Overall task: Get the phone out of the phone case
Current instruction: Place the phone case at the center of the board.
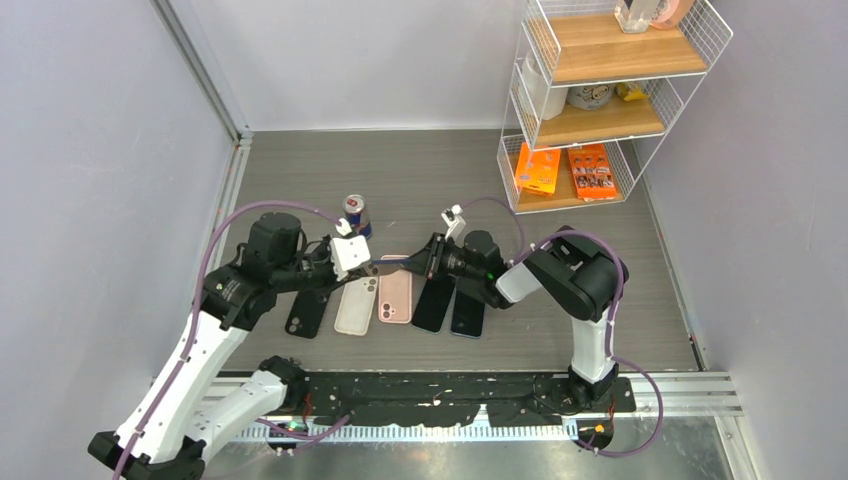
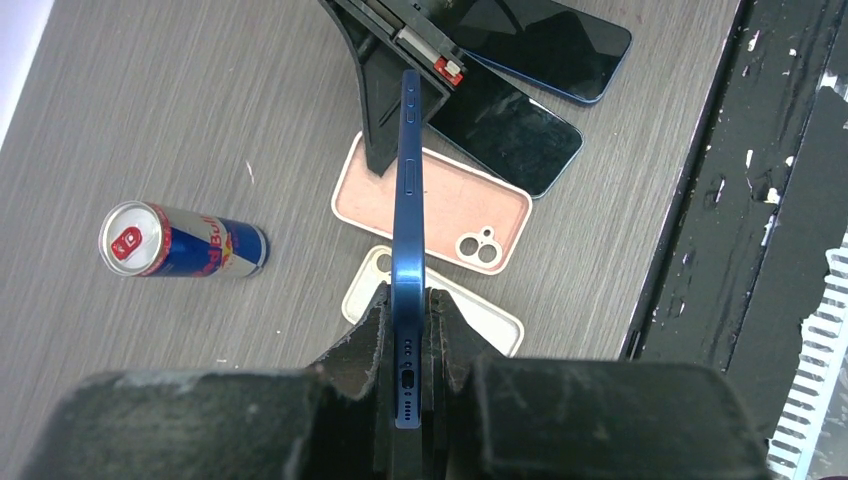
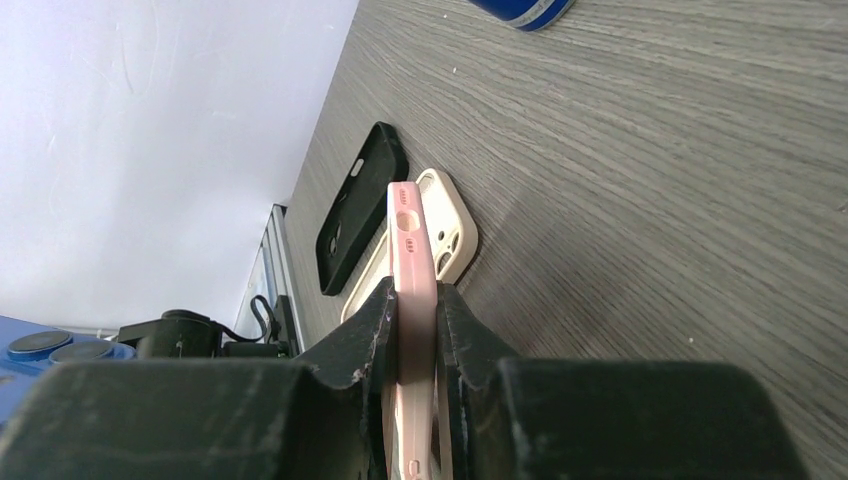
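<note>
My left gripper [image 2: 407, 295] is shut on the bottom end of a blue phone [image 2: 408, 180]. The phone is held edge-up above the table, with its port facing the camera. Its far end reaches the black fingers [image 2: 378, 110] of the right gripper. Under the phone lies the pink phone case [image 2: 445, 205], hollow side up and empty. My right gripper [image 3: 412, 290] is shut on one end of this pink case [image 3: 410, 235], which shows edge-on. In the top view the left gripper [image 1: 372, 267] and the right gripper [image 1: 430, 258] face each other above the pink case [image 1: 395, 298].
A Red Bull can [image 1: 355, 212] stands just behind the grippers. On the table lie a cream case [image 1: 356, 305], a black case [image 1: 306, 313] and two dark phones [image 1: 433, 303] [image 1: 468, 312]. A wire shelf [image 1: 600, 100] stands at the back right.
</note>
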Robot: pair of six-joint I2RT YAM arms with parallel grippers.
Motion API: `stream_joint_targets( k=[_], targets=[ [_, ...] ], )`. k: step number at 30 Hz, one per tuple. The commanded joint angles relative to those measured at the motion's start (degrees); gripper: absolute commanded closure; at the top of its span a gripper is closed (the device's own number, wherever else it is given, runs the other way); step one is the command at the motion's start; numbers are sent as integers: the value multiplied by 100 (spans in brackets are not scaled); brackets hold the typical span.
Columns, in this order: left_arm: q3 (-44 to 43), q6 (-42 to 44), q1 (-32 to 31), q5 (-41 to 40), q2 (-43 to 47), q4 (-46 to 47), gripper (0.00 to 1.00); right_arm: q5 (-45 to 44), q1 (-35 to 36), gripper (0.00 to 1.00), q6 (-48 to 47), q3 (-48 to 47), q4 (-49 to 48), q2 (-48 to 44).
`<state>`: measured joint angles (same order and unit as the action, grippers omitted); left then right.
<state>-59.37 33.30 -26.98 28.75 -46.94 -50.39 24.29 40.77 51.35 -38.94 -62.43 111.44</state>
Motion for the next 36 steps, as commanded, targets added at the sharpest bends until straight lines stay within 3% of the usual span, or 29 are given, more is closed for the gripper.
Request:
stream_joint_targets(
  k=[1,10,22,31,36],
  targets=[
    [11,-52,26,171,158,511,100,-156,116,84,-152,91,-351,78],
    [136,-43,26,142,249,568,100,-252,289,70,-577,245,-54,-64],
    [256,-90,26,124,364,603,100,-445,485,61,-1210,293,447,-382],
    [308,-81,26,97,422,592,100,-579,484,38,-1724,198,964,-701],
    [349,-54,26,53,450,578,100,-658,476,32,-1975,86,1398,-792]
  ],
)
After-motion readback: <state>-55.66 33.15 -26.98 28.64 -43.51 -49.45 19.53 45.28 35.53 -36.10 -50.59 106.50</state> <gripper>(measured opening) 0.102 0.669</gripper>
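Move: The pink case is already in the right hand, pinched at its far right-hand edge. The bare spot on the board it goes to lies about 6 cm back, 4 cm left and 5 cm below that hand. The beige case lies about 6 cm back and 10 cm left; the near black phone is 6 cm back and 6 cm right. From the left hand, the spot is some 2 cm ahead, 4 cm right and 21 cm down. The pink case is let down into its place beside the beige case and released: the right hand sinks and draws back, some 3 cm each way, its fingers opening from an early point until they stand wide around the edge they had pinched. As they part, the hand tips its fingertips about 15 degrees further down towards the board. ##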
